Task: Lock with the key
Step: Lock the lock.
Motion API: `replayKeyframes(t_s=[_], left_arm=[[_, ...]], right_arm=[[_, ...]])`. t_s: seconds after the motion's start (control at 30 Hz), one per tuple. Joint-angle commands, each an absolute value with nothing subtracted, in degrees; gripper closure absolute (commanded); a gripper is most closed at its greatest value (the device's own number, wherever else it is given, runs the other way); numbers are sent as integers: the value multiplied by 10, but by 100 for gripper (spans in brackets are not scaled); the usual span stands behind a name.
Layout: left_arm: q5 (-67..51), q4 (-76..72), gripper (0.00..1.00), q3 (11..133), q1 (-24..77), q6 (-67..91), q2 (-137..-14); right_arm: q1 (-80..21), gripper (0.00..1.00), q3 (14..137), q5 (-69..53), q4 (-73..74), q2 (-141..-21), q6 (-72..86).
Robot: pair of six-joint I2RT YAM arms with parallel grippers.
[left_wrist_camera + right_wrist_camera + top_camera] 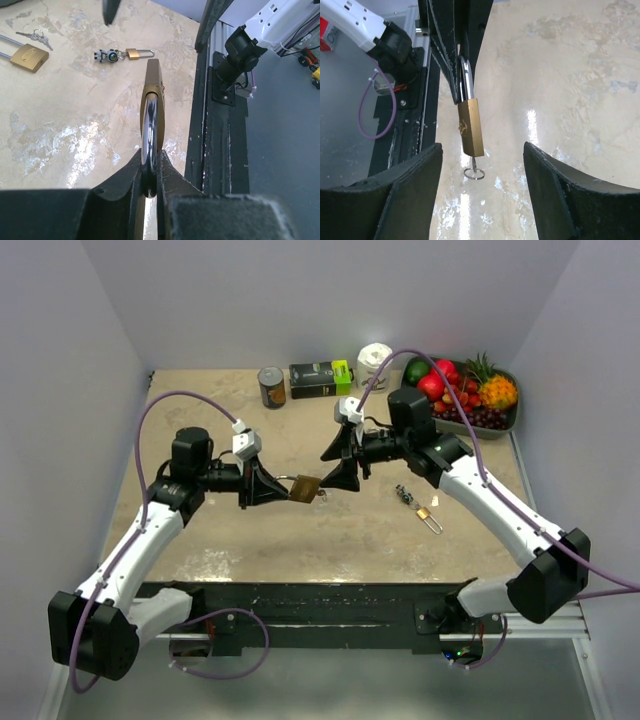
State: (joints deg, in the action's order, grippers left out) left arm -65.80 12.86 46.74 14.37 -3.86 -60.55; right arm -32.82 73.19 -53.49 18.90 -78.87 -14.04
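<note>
A brass padlock (305, 488) hangs above the table with my left gripper (283, 486) shut on its steel shackle (150, 130). In the left wrist view the lock body (153, 95) points away from the fingers (172, 175). A key (476, 161) sticks out of the bottom of the padlock (470, 127), and its ring hangs free. My right gripper (325, 470) faces the lock from the right. It is open, with its fingers (417, 185) wide on either side of the key and touching nothing.
A small padlock (431, 517) with a key fob (404, 493) lies on the table to the right. Another brass padlock (29, 56) with keys (35, 35) lies beyond. At the back stand a can (271, 387), a box (320, 378), a white roll (375, 360) and a fruit tray (508, 422).
</note>
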Motion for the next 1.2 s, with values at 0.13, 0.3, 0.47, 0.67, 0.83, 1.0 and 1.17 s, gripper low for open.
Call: replayKeyframes(t_s=[0.13, 0.3, 0.47, 0.67, 0.83, 1.0, 1.17], left_arm=[[-698, 122, 100, 519, 140, -88, -613], [-701, 133, 100, 528, 140, -93, -620], [-705, 126, 100, 533, 140, -86, -623], [-708, 125, 100, 534, 140, -83, -626], [-710, 117, 100, 535, 140, -76, -629], [-713, 110, 100, 539, 140, -69, -639], [-711, 104, 100, 542, 135, -64, -640]], right_arm=[[-331, 43, 734, -564, 269, -794, -225], [-334, 54, 736, -570, 284, -812, -247], [-333, 60, 725, -575, 293, -829, -277], [-336, 67, 735, -584, 296, -845, -291], [-338, 71, 734, -584, 301, -852, -305], [-338, 88, 744, -591, 328, -860, -326], [-335, 100, 753, -590, 383, -864, -368]])
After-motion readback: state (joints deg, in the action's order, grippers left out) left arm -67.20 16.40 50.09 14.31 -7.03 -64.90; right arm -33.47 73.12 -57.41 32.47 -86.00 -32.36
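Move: The padlock with the key in its base is held by its shackle in the left hand, the brass body about 5 cm to that hand's right, 1 cm ahead and 1 cm below; the key is some 8 cm right, 1 cm ahead and 2 cm lower. From the open, empty right hand, the key lies about 7 cm below, 2 cm back and 1 cm left, with the padlock body 4 cm left, 2 cm back and 6 cm down. The small padlock lies on the table about 21 cm right of the right hand, roughly level with it, some 25 cm below. The key sticking out of the padlock's base is what the right hand comes down to: it sinks about 7 cm, easing back slightly, with its fingertips dipping and swinging some 10 degrees counter-clockwise. The fingers narrow on the way and shut at the base to pinch the key, while the left hand keeps its grip on the shackle almost in place. ##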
